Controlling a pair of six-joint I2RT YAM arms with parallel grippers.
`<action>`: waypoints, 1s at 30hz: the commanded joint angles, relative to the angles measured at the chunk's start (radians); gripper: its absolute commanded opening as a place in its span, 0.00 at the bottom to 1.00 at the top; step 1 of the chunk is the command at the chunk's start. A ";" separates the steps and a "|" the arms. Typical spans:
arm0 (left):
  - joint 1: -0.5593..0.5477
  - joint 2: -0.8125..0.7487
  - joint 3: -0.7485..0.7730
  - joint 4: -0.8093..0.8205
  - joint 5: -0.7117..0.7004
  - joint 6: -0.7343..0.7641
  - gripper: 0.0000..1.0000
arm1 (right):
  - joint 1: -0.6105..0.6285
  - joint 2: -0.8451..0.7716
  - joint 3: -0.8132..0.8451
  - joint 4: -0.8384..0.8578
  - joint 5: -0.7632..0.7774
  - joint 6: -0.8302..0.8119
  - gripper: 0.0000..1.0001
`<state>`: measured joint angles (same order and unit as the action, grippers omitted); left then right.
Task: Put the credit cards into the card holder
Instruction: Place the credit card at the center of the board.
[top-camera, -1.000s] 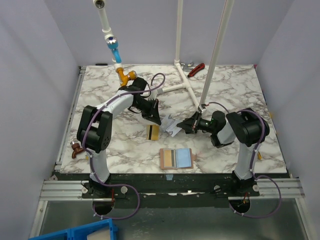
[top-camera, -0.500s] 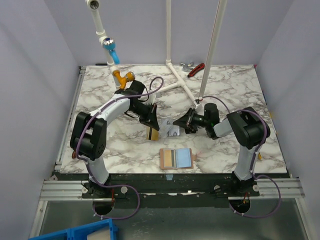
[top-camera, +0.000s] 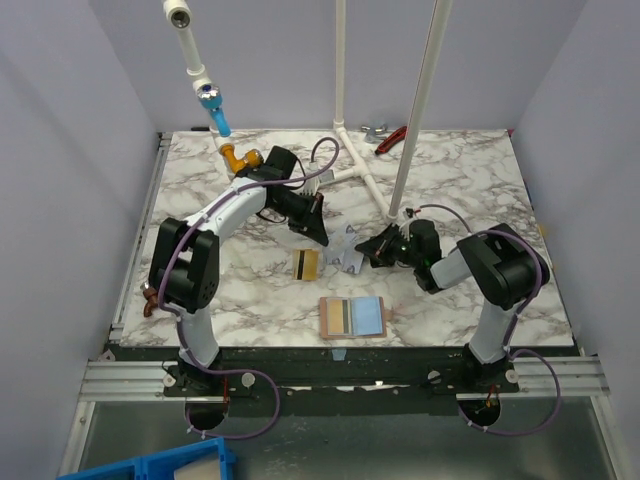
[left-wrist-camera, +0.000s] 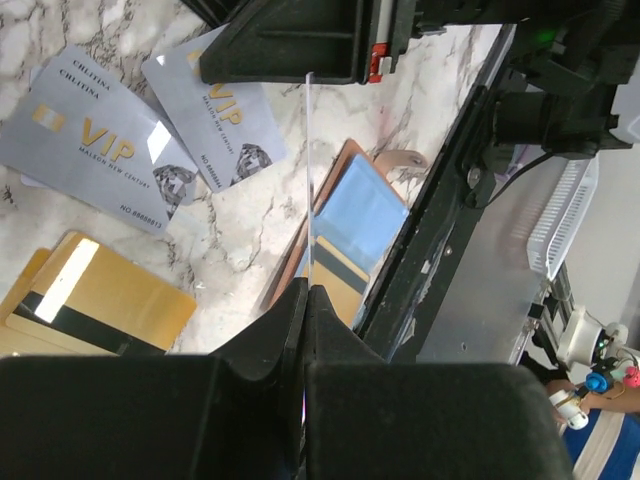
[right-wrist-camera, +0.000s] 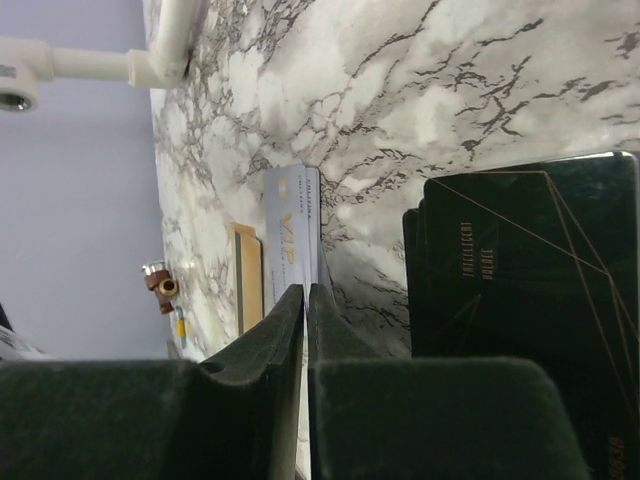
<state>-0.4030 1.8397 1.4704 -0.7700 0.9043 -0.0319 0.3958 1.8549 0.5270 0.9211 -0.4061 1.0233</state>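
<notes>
The tan card holder (top-camera: 329, 318) lies open near the front edge, with a striped gold card and a light blue card (top-camera: 368, 316) in it. A gold card (top-camera: 306, 263) lies near my left gripper, and silvery-grey cards (top-camera: 346, 252) lie between my two grippers. My left gripper (left-wrist-camera: 307, 290) is shut on a thin card seen edge-on (left-wrist-camera: 309, 180); its far end reaches the right gripper's dark body. My right gripper (right-wrist-camera: 305, 288) is shut on a thin pale card, beside a silver VIP card (right-wrist-camera: 293, 225). Black cards (right-wrist-camera: 530, 280) lie to its right. From above, the left gripper (top-camera: 317, 232) and the right gripper (top-camera: 374, 250) almost meet.
A white pipe frame (top-camera: 352, 170) stands at the back of the marble table (top-camera: 470, 190). A pipe with a blue valve (top-camera: 213, 108) and a brass fitting (top-camera: 240, 157) rises at the back left. Red-handled pliers (top-camera: 393, 138) lie far back. A small copper fitting (top-camera: 150, 298) sits at the left edge.
The white pipes and the blue-valve pipe at the back have shifted left. Both grippers stay shut and close together over the silver cards; the left wrist has turned slightly.
</notes>
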 joint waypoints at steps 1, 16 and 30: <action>-0.020 0.007 -0.013 -0.038 0.043 0.069 0.00 | 0.035 0.024 -0.010 0.105 0.095 0.067 0.09; -0.126 -0.113 -0.017 -0.104 0.099 0.157 0.00 | 0.100 0.031 0.083 0.029 0.203 0.063 0.25; -0.129 -0.195 0.044 -0.065 0.077 0.123 0.00 | 0.115 -0.147 0.087 -0.162 0.276 -0.004 0.89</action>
<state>-0.5316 1.6882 1.4483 -0.8619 0.9741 0.1005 0.5045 1.8252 0.6350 0.8642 -0.1955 1.0668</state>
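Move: The left hand, with a thin credit card pinched edge-on, has the open card holder about 6 cm back, 7 cm to its right and 15 cm below; the gold cards lie 5 cm ahead and 4 cm left of this hand, the VIP cards 8 cm ahead and 5 cm right. From the nearly shut right hand the VIP cards are some 5 cm left, 2 cm ahead and 4 cm down, with the green cards 5 cm right and 2 cm ahead. Keeping its pinch on the credit card, the left hand draws back about 7 cm, away from the gold and VIP cards until roughly level with the card holder, edging right and dipping a little before it climbs to nearly 5 cm above its start, its wrist swinging some 15 degrees clockwise. Meanwhile the empty right hand shifts left, then forward and up by the VIP cards, about 5 cm in all, and spreads its fingers from almost shut to wide open. ##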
